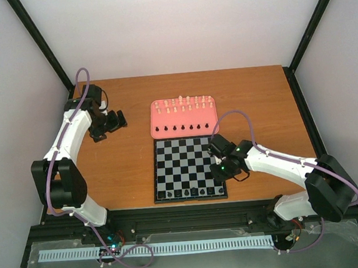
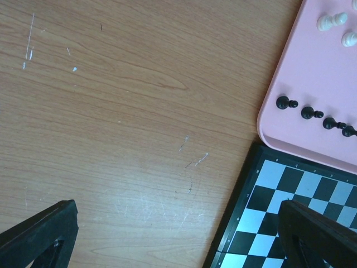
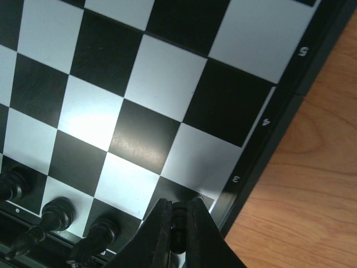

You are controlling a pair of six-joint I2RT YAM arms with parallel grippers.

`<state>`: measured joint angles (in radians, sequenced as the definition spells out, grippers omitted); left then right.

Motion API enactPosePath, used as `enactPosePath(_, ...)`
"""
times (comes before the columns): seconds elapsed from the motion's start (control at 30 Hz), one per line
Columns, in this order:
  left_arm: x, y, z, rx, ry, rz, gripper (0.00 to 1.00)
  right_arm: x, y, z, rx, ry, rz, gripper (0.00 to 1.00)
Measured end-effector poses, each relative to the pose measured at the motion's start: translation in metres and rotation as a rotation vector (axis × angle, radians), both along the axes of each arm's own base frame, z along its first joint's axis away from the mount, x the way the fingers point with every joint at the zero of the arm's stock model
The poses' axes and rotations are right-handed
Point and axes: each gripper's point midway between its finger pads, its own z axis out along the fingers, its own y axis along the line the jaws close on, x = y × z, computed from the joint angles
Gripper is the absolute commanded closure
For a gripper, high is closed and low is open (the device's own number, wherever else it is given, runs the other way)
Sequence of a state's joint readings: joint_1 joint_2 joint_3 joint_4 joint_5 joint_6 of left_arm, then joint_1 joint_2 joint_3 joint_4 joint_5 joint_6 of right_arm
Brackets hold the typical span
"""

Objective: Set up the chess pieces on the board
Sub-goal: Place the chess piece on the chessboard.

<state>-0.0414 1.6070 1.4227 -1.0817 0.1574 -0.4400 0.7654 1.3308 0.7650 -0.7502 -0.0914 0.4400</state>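
Observation:
The board (image 1: 188, 169) lies mid-table with several black chess pieces (image 1: 190, 191) along its near row. More black and cream chess pieces (image 1: 183, 107) stand on the pink tray (image 1: 159, 120) behind it. My right gripper (image 3: 179, 207) is shut on a small black piece (image 3: 179, 224), held just above a dark square by the board's near right edge (image 3: 262, 162). Several black pieces (image 3: 56, 212) stand to its left. My left gripper (image 2: 178, 240) is open over bare wood, left of the board's corner (image 2: 279, 195), with nothing between its fingers (image 2: 39, 234).
In the left wrist view the pink tray (image 2: 318, 72) holds a row of black pawns (image 2: 308, 113) and cream pieces (image 2: 332, 21). The right arm (image 1: 275, 160) reaches in from the right. Wooden table (image 1: 119, 170) shows left and right of the board.

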Motion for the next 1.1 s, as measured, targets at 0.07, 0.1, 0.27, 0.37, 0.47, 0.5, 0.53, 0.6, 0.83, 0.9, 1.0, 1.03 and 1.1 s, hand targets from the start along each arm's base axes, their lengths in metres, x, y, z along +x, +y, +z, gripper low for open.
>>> enactPosePath(0.07, -0.001, 0.0, -0.001, 0.0, 0.003, 0.0, 0.0, -0.002, 0.004, -0.001, 0.007, -0.003, 0.005, 0.97)
enactPosePath(0.1, -0.002, 0.0, -0.001, 0.0, 0.003, 0.0, 0.0, -0.002, 0.005, -0.001, 0.008, -0.003, 0.007, 0.97)
enactPosePath(0.27, -0.002, 0.0, 0.0, 0.0, -0.001, 0.0, 0.0, -0.002, 0.009, -0.005, 0.008, -0.002, 0.006, 0.97)
enactPosePath(0.37, -0.003, 0.0, 0.001, 0.0, -0.005, 0.0, 0.0, -0.002, 0.009, -0.005, 0.004, -0.002, 0.0, 0.97)
enactPosePath(0.47, -0.004, 0.0, 0.001, 0.0, -0.007, 0.0, 0.0, -0.003, 0.006, -0.008, -0.004, 0.001, -0.006, 0.97)
enactPosePath(0.5, -0.005, 0.0, 0.001, 0.0, -0.006, 0.0, 0.0, -0.004, 0.005, -0.009, -0.008, 0.004, -0.009, 0.97)
enactPosePath(0.53, -0.005, 0.0, 0.0, 0.0, -0.005, 0.0, 0.0, -0.005, 0.004, -0.01, -0.011, 0.008, -0.009, 0.96)
enactPosePath(0.6, -0.006, 0.0, 0.0, 0.0, -0.005, 0.0, 0.0, -0.006, 0.003, -0.012, -0.014, 0.012, -0.01, 0.93)
enactPosePath(0.83, -0.006, 0.0, -0.001, 0.0, -0.003, 0.0, 0.0, -0.007, 0.002, -0.014, -0.015, 0.013, -0.015, 0.7)
enactPosePath(0.9, -0.006, 0.0, -0.001, 0.0, -0.003, 0.0, 0.0, -0.007, 0.001, -0.015, -0.021, 0.013, -0.018, 0.63)
enactPosePath(1.0, -0.006, 0.0, -0.002, 0.0, -0.003, 0.0, 0.0, -0.007, -0.002, -0.015, -0.035, 0.007, -0.018, 0.58)
enactPosePath(1.03, -0.006, 0.0, -0.002, 0.0, -0.003, 0.0, 0.0, -0.007, -0.003, -0.015, -0.038, 0.006, -0.019, 0.57)
enactPosePath(1.1, -0.006, 0.0, -0.002, 0.0, -0.003, 0.001, 0.0, -0.006, -0.005, -0.011, -0.047, -0.002, -0.021, 0.55)
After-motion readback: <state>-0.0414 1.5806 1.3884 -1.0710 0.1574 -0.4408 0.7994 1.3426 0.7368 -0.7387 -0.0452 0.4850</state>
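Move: The right hand still pinches the black pawn just above its goal, the dark square in the board's right-hand column, second row out: about 1 cm back, straight below by roughly 4 cm. The corner piece stands some 5 cm back and level sideways; its neighbour in the near row is about 5 cm back and 4 cm left. From the left hand that square lies roughly 40 cm right, 17 cm back and 14 cm below. Still pinching the pawn, the right hand shifts about 1 cm left, then eases back to the right as it sinks some 1.5 cm and draws slightly back, setting the pawn on the dark square ahead of the corner piece. The fingers then part to roughly two fifths open and let go while the hand drifts a little farther right and just starts to rise. ##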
